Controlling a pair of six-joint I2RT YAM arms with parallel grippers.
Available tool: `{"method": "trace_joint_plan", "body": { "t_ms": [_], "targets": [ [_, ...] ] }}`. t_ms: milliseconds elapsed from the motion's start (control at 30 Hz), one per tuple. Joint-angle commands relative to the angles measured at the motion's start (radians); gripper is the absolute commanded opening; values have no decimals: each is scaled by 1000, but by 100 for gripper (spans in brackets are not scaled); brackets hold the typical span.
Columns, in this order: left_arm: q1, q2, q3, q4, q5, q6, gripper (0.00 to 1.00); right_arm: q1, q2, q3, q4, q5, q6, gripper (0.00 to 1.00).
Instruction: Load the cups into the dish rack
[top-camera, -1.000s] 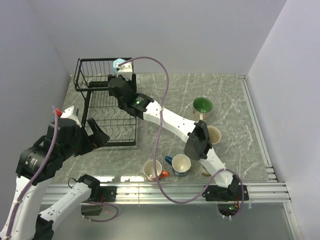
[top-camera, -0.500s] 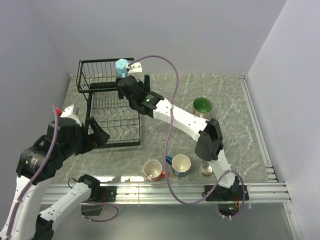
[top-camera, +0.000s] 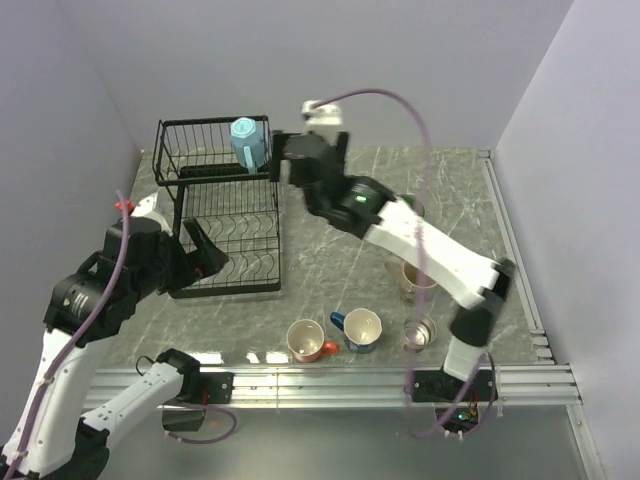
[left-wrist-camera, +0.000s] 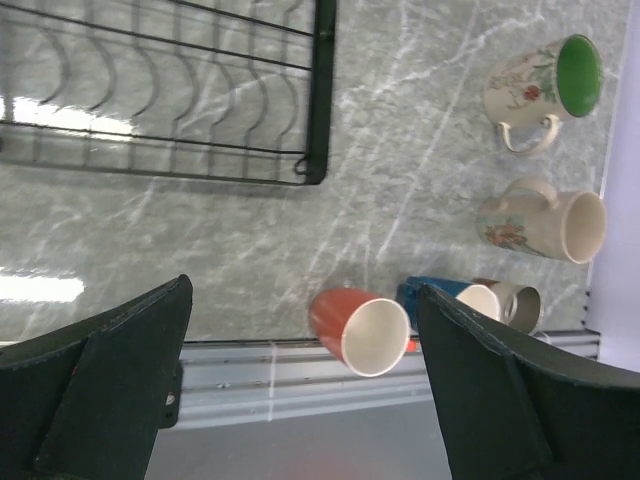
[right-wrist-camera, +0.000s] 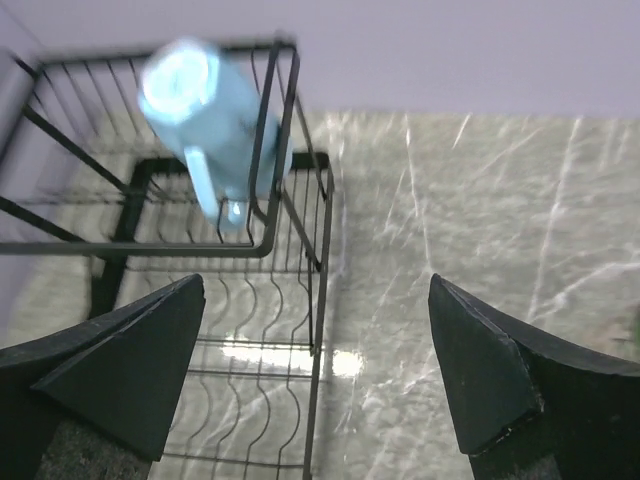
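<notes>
The black wire dish rack (top-camera: 215, 215) stands at the back left. A light blue cup (top-camera: 246, 142) (right-wrist-camera: 215, 125) sits in the right corner of its upper basket. My right gripper (top-camera: 288, 156) (right-wrist-camera: 316, 285) hangs open just right of that corner, holding nothing. By the front rail sit an orange-red cup (top-camera: 305, 340) (left-wrist-camera: 360, 328), a dark blue cup (top-camera: 360, 328) (left-wrist-camera: 440, 298) and a metal cup (top-camera: 420, 332). A cream cup (top-camera: 412, 278) (left-wrist-camera: 540, 225) lies further back. A green-lined cup (left-wrist-camera: 545, 85) shows in the left wrist view. My left gripper (top-camera: 200, 255) (left-wrist-camera: 305, 292) is open beside the rack's lower front.
The rack's lower shelf (left-wrist-camera: 170, 110) has wavy plate wires. A metal rail (top-camera: 330, 372) runs along the near table edge. Grey walls close in the back and both sides. My right arm (top-camera: 430, 250) stretches across the table's middle, above the cream cup.
My right gripper has opened, let go of the light blue cup in the upper basket and drawn back to the right. The left arm shifted slightly.
</notes>
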Motion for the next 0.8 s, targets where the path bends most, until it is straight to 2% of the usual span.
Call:
{"method": "trace_joint_plan", "body": {
  "t_ms": [0,133,200,300,367,433,467,500,600,767],
  "targets": [
    [1,45,20,113,75,29,99,3,-228,-97,-28,94,14,100],
    [-2,116,-42,227,187,23,99,-5,-398,-240,-105,127,82,100],
    [-18,152,-75,297,224,12,99,-8,-472,-286,-197,138,106,100],
    [-109,247,-73,345,227,-12,99,-13,-555,-344,-330,141,183,100],
    [-203,343,-44,365,186,-20,99,-34,-619,-393,-413,51,238,100],
    [-289,443,16,376,164,-28,99,-109,-679,-427,-482,-22,331,100],
    [-310,475,39,381,141,-31,99,-144,-701,-476,-543,-119,364,100],
    [-330,505,80,391,137,-32,99,-239,-725,-516,-552,-182,381,94],
    [-378,613,178,402,131,-37,98,-382,-825,-689,-555,-377,410,85],
    [-392,684,258,411,132,-43,97,-451,-859,-849,-555,-443,421,71]
  ]
}}
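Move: The beige mug stands about 12 cm back, 30 cm right and 31 cm below the right hand; the green mug is some 20 cm farther out beyond it, the steel cup 15 cm nearer the base. The racked light-blue cup lies 8 cm ahead, 13 left, 10 below. From the left hand the beige mug is 10 cm ahead, 45 right, 25 below; the red cup, 8 back, 18 right, 26 below. Rightward and back, the empty right hand leaves the rack in an arc of some 27 cm sideways, lifting first, then dropping about 20 cm towards the beige mug as the wrist tips down some 30 degrees and the fingers close by about a quarter. The open left hand sweeps right over the table towards the same mug, a little forward, dipping slightly and turning clockwise. ##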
